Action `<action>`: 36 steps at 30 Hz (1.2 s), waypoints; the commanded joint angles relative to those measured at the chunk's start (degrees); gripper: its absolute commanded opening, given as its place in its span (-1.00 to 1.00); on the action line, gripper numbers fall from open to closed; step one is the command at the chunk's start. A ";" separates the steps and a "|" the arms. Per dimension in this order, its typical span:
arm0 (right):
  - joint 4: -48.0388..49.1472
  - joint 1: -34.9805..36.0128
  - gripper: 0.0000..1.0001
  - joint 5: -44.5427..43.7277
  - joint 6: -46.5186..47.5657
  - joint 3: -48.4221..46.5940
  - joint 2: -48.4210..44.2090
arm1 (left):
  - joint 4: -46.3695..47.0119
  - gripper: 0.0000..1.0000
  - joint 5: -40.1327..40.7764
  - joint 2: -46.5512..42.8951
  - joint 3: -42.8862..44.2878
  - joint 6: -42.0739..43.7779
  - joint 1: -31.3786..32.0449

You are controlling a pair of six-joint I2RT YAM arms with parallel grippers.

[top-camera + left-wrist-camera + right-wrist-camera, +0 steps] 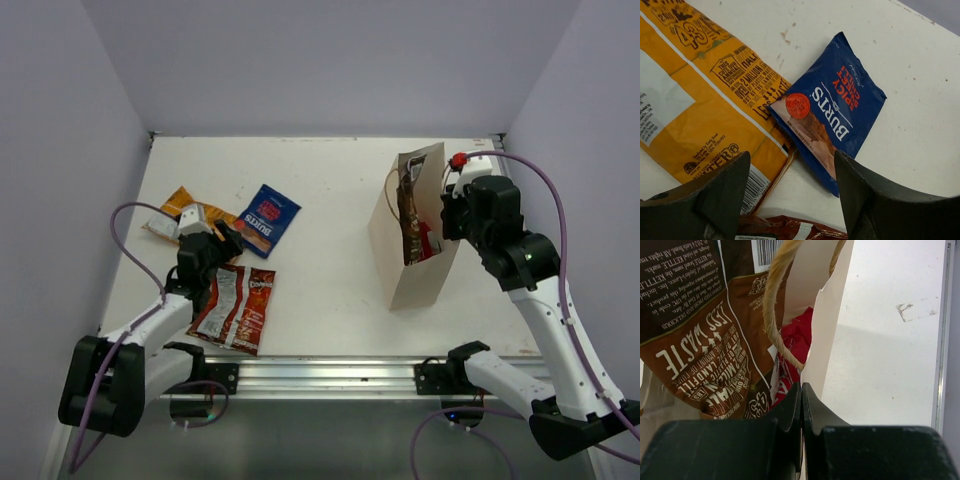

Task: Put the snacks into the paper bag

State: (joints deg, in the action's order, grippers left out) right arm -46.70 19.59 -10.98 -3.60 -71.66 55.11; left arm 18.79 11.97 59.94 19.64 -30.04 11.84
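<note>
The paper bag point(418, 262) stands at the right, mouth up and leaning. My right gripper point(801, 387) is shut on the rim of the paper bag's right wall point(829, 315), beside a loop handle point(772, 305). Inside the bag are a dark brown packet point(700, 340) and a red packet point(797, 337). On the left lie three snacks: an orange packet point(700, 100), a blue packet point(835, 105) and a red-orange packet point(237, 308). My left gripper point(791, 160) hangs open just above the table between them, with nothing between its fingers point(722, 192).
Pale lavender walls close the table at the back and on both sides. A metal rail point(330, 375) carrying both arm bases runs along the near edge. Bare table point(330, 250) separates the packets from the bag.
</note>
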 commanded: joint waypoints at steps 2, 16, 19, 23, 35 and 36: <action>0.91 0.53 -1.00 0.09 0.78 0.03 -0.18 | 20.48 0.43 -13.27 4.29 -5.65 -3.26 -5.40; 0.47 1.23 -1.00 -0.88 0.78 0.03 0.61 | 35.70 0.41 -22.60 22.57 -3.29 -4.67 -10.52; 0.47 1.24 -1.00 -1.32 0.87 -0.06 0.52 | 37.64 0.41 -22.69 26.08 -2.24 -5.29 -10.61; 0.38 1.24 -1.00 -1.23 0.87 -0.15 0.70 | 38.78 0.41 -23.39 29.79 0.48 -5.73 -10.61; -0.15 1.50 -1.00 -1.76 0.96 -0.41 0.61 | 33.78 -0.21 -26.20 42.27 13.23 -5.91 -10.61; -0.06 1.50 -1.00 -1.85 0.96 -0.41 0.61 | 33.42 -0.29 -26.47 42.88 13.93 -6.08 -10.61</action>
State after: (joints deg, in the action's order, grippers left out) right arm -46.72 20.62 -12.40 -3.49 -71.66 55.55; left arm 52.45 -12.88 100.88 30.41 -36.12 1.78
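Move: The blue Burts bag lies about 8 cm ahead of the open left hand, 7 cm to its right and some 7 cm below. At much the same depth, the orange bag is roughly 8 cm ahead and 9 cm to the hand's left, and the red Doritos bag is about 13 cm back, nearly in line. From the right hand, shut on the paper bag's rim, the blue bag is some 12 cm ahead, 39 cm left and 25 cm below. The left fingers run into the blue bag's left corner, by the orange bag's end, and push it along, beginning to close there, about half shut by the end. The hand first sinks, then drives forward nearly 10 cm, ending some 5 cm lower and slightly right, its left side rolling down about 15 degrees with a small clockwise turn. The right hand stays, still pinching the paper bag's rim. ##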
